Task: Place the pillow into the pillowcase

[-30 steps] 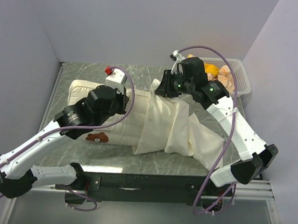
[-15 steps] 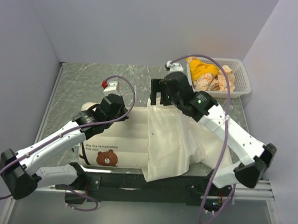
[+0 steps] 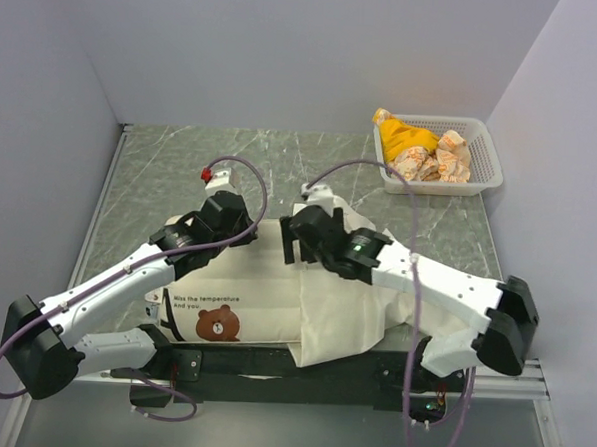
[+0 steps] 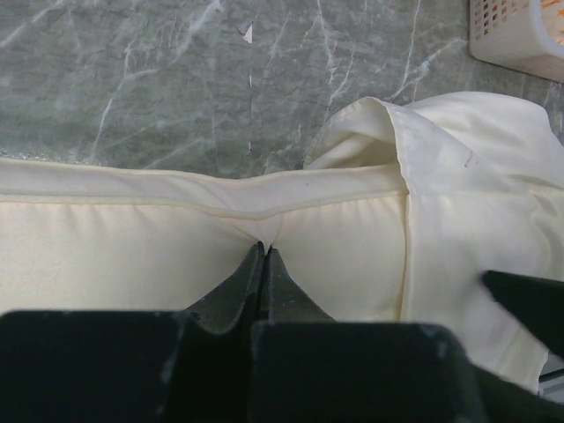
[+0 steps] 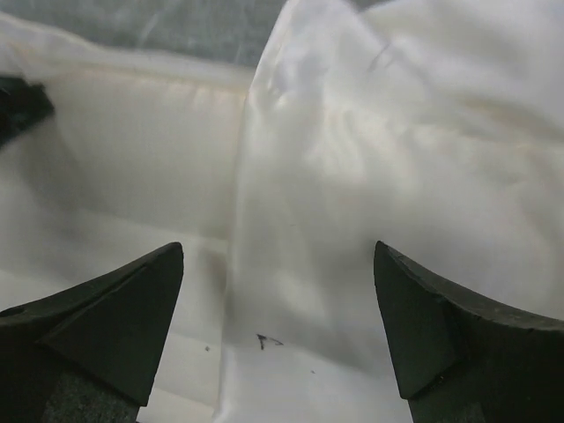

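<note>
The pillow lies near the table's front edge, bear print face up. Its right end is inside the pillowcase, a limp cream sack whose open hem crosses the pillow's middle. My left gripper is shut on a pinch of the pillow's fabric by its far stitched edge; the left wrist view shows the jaws closed on the pillow, with the pillowcase to the right. My right gripper is open just above the hem; in the right wrist view the gripper straddles the pillowcase beside the pillow.
A white basket holding yellow and orange items stands at the back right corner, its rim also showing in the left wrist view. Grey marble table stretches behind the pillow. Walls close the left, back and right sides.
Both arms have drawn back toward the near edge, dragging pillow and pillowcase with them. The bear print now faces up. My right gripper has moved left and down onto the hem.
</note>
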### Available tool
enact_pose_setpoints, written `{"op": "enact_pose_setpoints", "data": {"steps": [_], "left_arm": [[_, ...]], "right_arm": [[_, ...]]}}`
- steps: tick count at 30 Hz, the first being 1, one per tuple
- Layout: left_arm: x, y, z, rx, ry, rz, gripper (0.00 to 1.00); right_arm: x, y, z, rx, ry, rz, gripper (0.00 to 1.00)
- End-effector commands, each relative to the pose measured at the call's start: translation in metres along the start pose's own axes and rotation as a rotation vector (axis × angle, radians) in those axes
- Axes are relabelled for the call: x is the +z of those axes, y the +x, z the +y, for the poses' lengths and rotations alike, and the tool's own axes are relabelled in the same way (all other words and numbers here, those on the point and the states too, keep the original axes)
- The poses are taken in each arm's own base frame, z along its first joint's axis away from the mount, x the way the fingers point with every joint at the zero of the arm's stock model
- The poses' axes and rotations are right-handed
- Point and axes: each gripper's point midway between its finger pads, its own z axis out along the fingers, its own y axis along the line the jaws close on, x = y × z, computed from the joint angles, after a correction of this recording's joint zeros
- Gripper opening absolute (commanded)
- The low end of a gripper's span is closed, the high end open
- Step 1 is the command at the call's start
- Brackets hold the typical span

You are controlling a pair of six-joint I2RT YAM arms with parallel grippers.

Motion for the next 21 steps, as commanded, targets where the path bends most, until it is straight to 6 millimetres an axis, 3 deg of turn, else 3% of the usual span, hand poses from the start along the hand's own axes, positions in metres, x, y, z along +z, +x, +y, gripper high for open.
{"op": "enact_pose_setpoints", "data": {"steps": [1, 4, 6, 9, 10, 12, 13, 15, 16, 19, 21], "left_arm": [[-0.001, -0.012, -0.021, -0.052, 0.09, -0.035, 0.01], [-0.001, -0.012, -0.019, -0.059, 0.09, -0.038, 0.01], [-0.001, -0.015, -0.017, -0.07, 0.091, -0.042, 0.01], [0.007, -0.022, -0.009, -0.102, 0.075, -0.041, 0.01], [0.009, -0.028, -0.01, -0.116, 0.085, -0.049, 0.01], [0.019, -0.038, -0.005, -0.143, 0.08, -0.056, 0.01], [0.021, -0.045, -0.008, -0.157, 0.098, -0.057, 0.01], [0.035, -0.055, 0.0, -0.189, 0.079, -0.053, 0.01], [0.038, -0.06, -0.003, -0.203, 0.103, -0.041, 0.01], [0.056, -0.071, 0.002, -0.256, 0.113, -0.036, 0.01], [0.065, -0.077, 0.006, -0.287, 0.131, -0.035, 0.01]], "right_arm": [[0.017, 0.007, 0.015, 0.032, -0.006, -0.009, 0.95], [0.029, 0.012, 0.004, 0.007, 0.073, 0.007, 0.88], [0.037, 0.011, -0.005, 0.002, 0.122, 0.013, 0.56], [0.03, -0.01, 0.007, -0.002, 0.101, 0.0, 0.1], [0.022, -0.029, 0.023, 0.009, 0.049, -0.027, 0.06], [0.016, -0.033, 0.054, -0.029, -0.026, -0.014, 0.0], [0.005, -0.045, 0.077, -0.027, -0.096, -0.013, 0.0], [0.003, -0.035, 0.113, -0.074, -0.161, 0.02, 0.0], [-0.011, -0.032, 0.138, -0.099, -0.214, 0.019, 0.0], [0.002, -0.005, 0.158, -0.106, -0.272, 0.077, 0.0], [0.011, -0.003, 0.148, -0.081, -0.258, 0.082, 0.0]]}}
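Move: The pillowcase's mouth edge lies about 5 cm below the open right gripper, some 2 cm to its left and 1 cm farther out. The left gripper's pinch on the pillow's far edge is about 13 cm left of the right gripper, 2 cm farther out and 3 cm lower; the bear print is roughly 22 cm left, 18 cm back and 12 cm lower. From the left gripper the mouth edge is about 11 cm to the right, 1 cm back and 2 cm lower. Dip the right gripper about 5 cm, shut it on the pillowcase by its mouth edge, then lift and pull the cloth left over the pillow, ending some 14 cm left of where you began, drawing back late and turning slightly counter-clockwise. Keep the left fingers pinched on the pillow edge, and during that pull carry it forward, down and left, about 8 cm in all. ##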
